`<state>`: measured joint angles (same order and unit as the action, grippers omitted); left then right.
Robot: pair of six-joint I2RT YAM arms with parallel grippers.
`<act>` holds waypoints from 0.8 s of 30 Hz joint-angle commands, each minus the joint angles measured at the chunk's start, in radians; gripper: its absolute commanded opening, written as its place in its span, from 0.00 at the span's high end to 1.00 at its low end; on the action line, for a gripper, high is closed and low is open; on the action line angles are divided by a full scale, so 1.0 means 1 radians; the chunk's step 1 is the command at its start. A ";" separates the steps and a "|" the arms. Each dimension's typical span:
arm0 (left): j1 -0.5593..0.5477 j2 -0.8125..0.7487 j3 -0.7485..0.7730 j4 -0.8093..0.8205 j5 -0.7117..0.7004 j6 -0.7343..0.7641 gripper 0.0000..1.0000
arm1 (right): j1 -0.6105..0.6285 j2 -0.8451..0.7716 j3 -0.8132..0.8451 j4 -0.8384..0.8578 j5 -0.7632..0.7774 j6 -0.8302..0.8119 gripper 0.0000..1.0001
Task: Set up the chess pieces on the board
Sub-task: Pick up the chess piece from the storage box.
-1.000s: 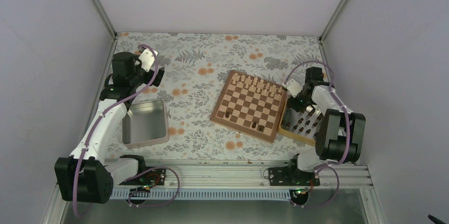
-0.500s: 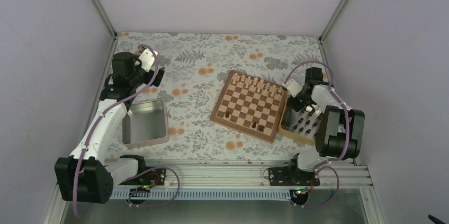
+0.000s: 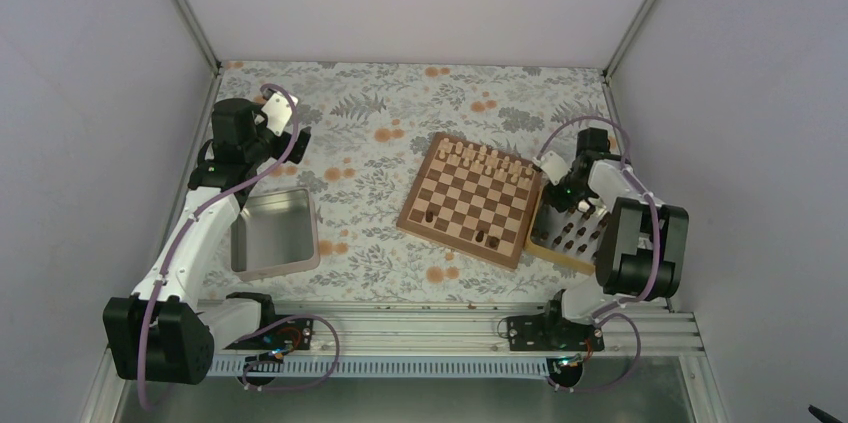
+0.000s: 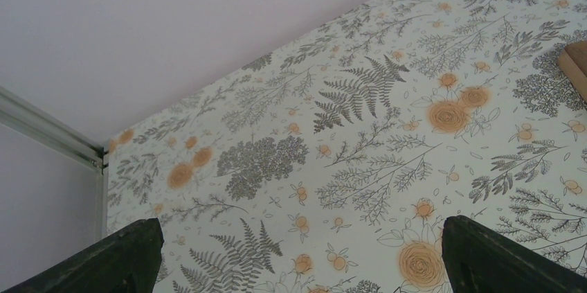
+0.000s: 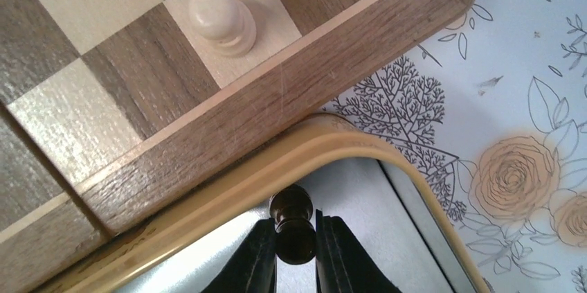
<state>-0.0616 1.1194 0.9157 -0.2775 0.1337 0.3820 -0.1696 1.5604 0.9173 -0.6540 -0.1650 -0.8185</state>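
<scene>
The board [image 3: 470, 198] lies tilted at the table's middle. Pale pieces [image 3: 487, 159] line its far rows and a few dark chess pieces [image 3: 486, 238] stand near its front edge. More dark pieces [image 3: 578, 228] stand in a yellow-rimmed metal tray [image 3: 556, 253] at the board's right. My right gripper [image 3: 570, 195] hangs over that tray's far corner. In the right wrist view it [image 5: 295, 239] is shut on a dark chess piece [image 5: 293, 218], beside the tray rim [image 5: 291, 151] and the board corner [image 5: 291, 85]. My left gripper [image 4: 304, 265] is open over bare cloth, far left.
A grey metal tin [image 3: 275, 233] sits at the near left below the left arm. A pale piece [image 5: 216, 21] stands on the board's corner square close to my right gripper. Enclosure walls stand close on both sides. The cloth is flowered.
My right gripper's jaws have come together on the dark chess piece in the tray. The left arm has not moved.
</scene>
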 commanded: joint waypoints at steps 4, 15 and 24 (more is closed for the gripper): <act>0.004 -0.015 -0.004 0.011 0.019 0.001 0.00 | -0.016 -0.128 0.029 -0.113 -0.012 -0.008 0.91; 0.006 -0.019 -0.001 0.008 0.031 0.003 0.00 | -0.013 -0.225 0.128 -0.268 -0.014 -0.027 0.91; 0.005 -0.025 0.001 0.009 0.028 0.001 0.00 | 0.190 -0.214 0.274 -0.345 -0.070 0.036 0.91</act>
<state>-0.0616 1.1156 0.9161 -0.2779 0.1436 0.3817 -0.1143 1.3437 1.1202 -0.9585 -0.1886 -0.8272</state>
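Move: The dark pawn is already pinched in the right hand; its likely place, an empty square on the board's near pawn row, lies some 18 cm left and 7 cm back. The nearest placed dark piece stands about 15 cm left and 8 cm back, a white pawn 7 cm left and 4 cm ahead, the next boxed piece 6 cm right and 3 cm back. From the left hand that square is roughly 31 cm right, 17 cm back and 22 cm below. The right hand keeps its pinch and lifts the dark pawn about 10 cm, lastly easing left towards the board. ##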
